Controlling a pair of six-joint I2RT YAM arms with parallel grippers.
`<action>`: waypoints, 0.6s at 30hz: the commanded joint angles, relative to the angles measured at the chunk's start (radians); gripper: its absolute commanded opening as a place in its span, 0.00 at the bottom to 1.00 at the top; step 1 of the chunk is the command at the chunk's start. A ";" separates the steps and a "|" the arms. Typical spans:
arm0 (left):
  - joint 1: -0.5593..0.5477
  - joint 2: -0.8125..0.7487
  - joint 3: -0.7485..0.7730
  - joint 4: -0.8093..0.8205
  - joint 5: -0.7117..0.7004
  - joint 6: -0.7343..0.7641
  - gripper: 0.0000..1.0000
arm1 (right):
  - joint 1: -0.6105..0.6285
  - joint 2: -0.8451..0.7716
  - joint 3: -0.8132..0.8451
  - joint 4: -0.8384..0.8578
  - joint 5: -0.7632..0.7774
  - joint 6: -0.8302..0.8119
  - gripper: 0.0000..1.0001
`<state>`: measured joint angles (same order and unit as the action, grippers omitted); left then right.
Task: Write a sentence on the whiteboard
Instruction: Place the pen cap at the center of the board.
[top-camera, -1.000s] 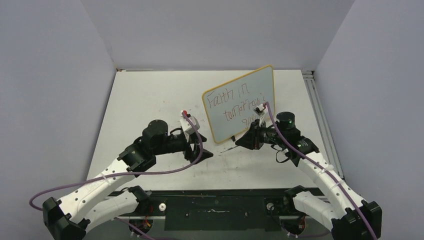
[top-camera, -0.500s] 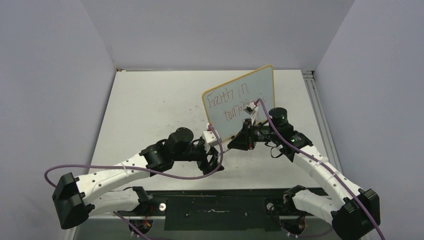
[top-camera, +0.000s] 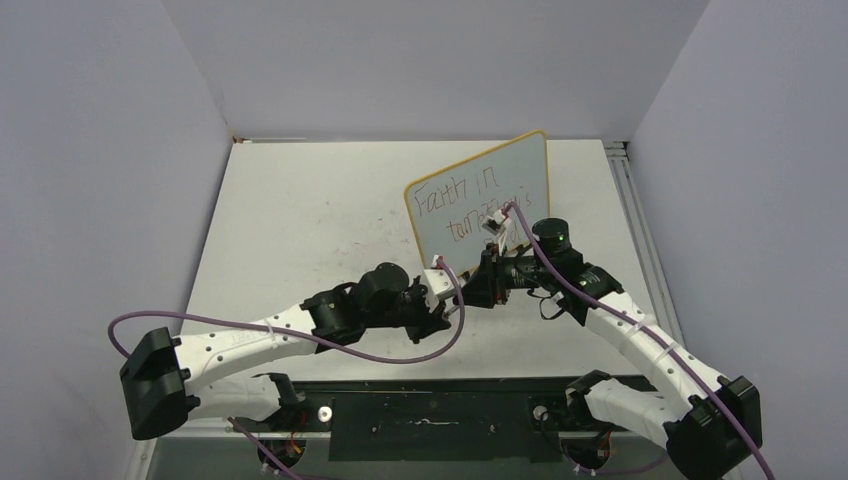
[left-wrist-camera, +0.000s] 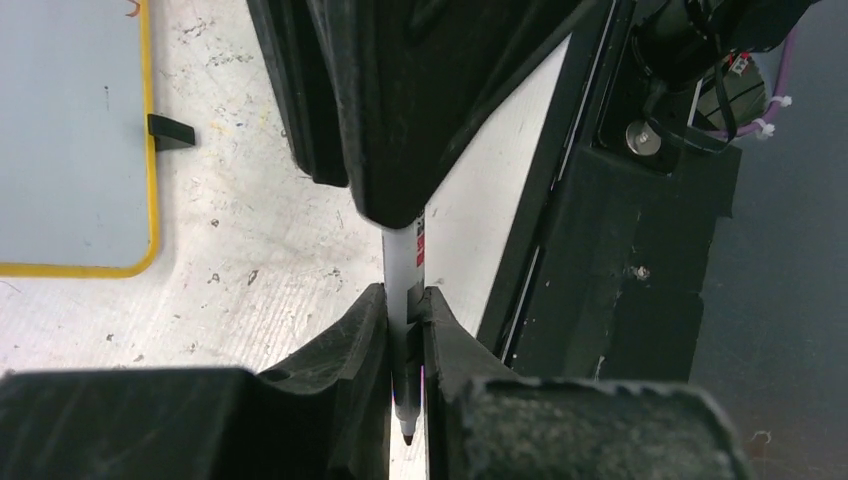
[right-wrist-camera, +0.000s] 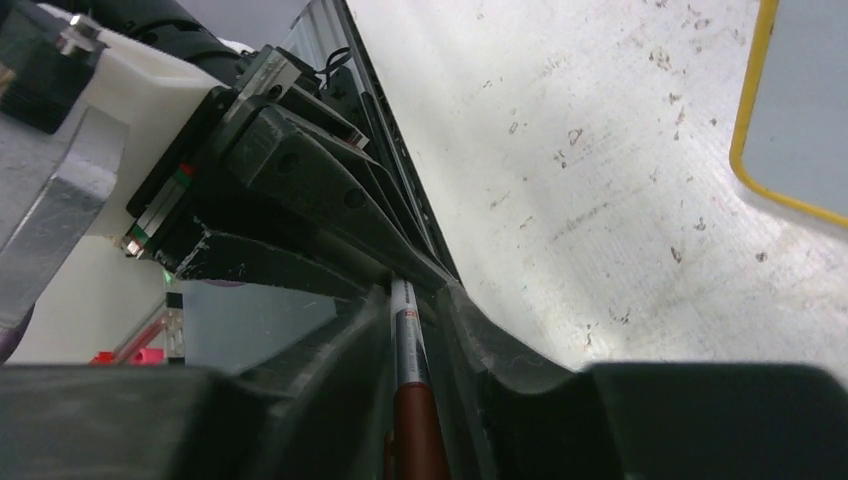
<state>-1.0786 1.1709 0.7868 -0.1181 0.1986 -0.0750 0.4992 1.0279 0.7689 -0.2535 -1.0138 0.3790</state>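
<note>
The whiteboard (top-camera: 480, 205) stands tilted at the table's back right, with its yellow frame and one black foot (left-wrist-camera: 170, 130) in the left wrist view. The sentence (top-camera: 462, 200) runs across it in thin reddish lines, partly hidden by the right arm. A marker (left-wrist-camera: 404, 270) with a white barrel and dark tip spans both grippers in front of the board. My left gripper (left-wrist-camera: 405, 310) is shut on the barrel near the tip. My right gripper (right-wrist-camera: 415, 320) is opening on the other end, where the marker (right-wrist-camera: 412, 420) is red-brown. The two grippers (top-camera: 465, 290) meet nose to nose.
The black base rail (top-camera: 430, 415) runs along the table's near edge, close under the left gripper. A metal rail (top-camera: 640, 230) lines the table's right side. Purple cables (top-camera: 300, 335) loop off both arms. Grey walls enclose the table.
The left arm swung right to the right gripper and its open jaws closed on the marker. The right gripper shifted slightly left with the marker.
</note>
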 joint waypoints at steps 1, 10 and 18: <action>-0.011 -0.012 0.024 0.097 -0.023 -0.069 0.00 | -0.001 -0.032 0.050 0.032 0.091 -0.023 0.34; -0.001 -0.020 -0.035 0.178 -0.052 -0.194 0.00 | -0.081 -0.089 0.066 0.037 0.128 0.024 0.65; 0.015 -0.006 -0.071 0.252 -0.082 -0.291 0.00 | -0.134 -0.164 0.035 0.118 0.144 0.106 0.73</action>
<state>-1.0737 1.1702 0.7219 0.0162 0.1486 -0.2871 0.3725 0.9085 0.7856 -0.2276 -0.8944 0.4389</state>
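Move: The pen bridges the two hands. Its brown cap end sits between the right fingers, practically at that hand's point; from the left hand, which already grips the writing end, the cap is about 7 cm up, 2 cm ahead and 3 cm to the right. From the right hand, the whiteboard's centre lies some 35 cm ahead, 7 cm right and 21 cm below, and the board's black clip about 19 cm ahead, 3 cm right, equally low. Forward, up and to its right, about 5 to 6 cm in all, the right hand backs off from the pen's brown end. Its fingers spread wide first while it slides forward, the rise and rightward pull follow, and it swings some 15 degrees clockwise. The left hand stays nearly in place, turning slightly counter-clockwise and keeping its pinch near the writing tip. ##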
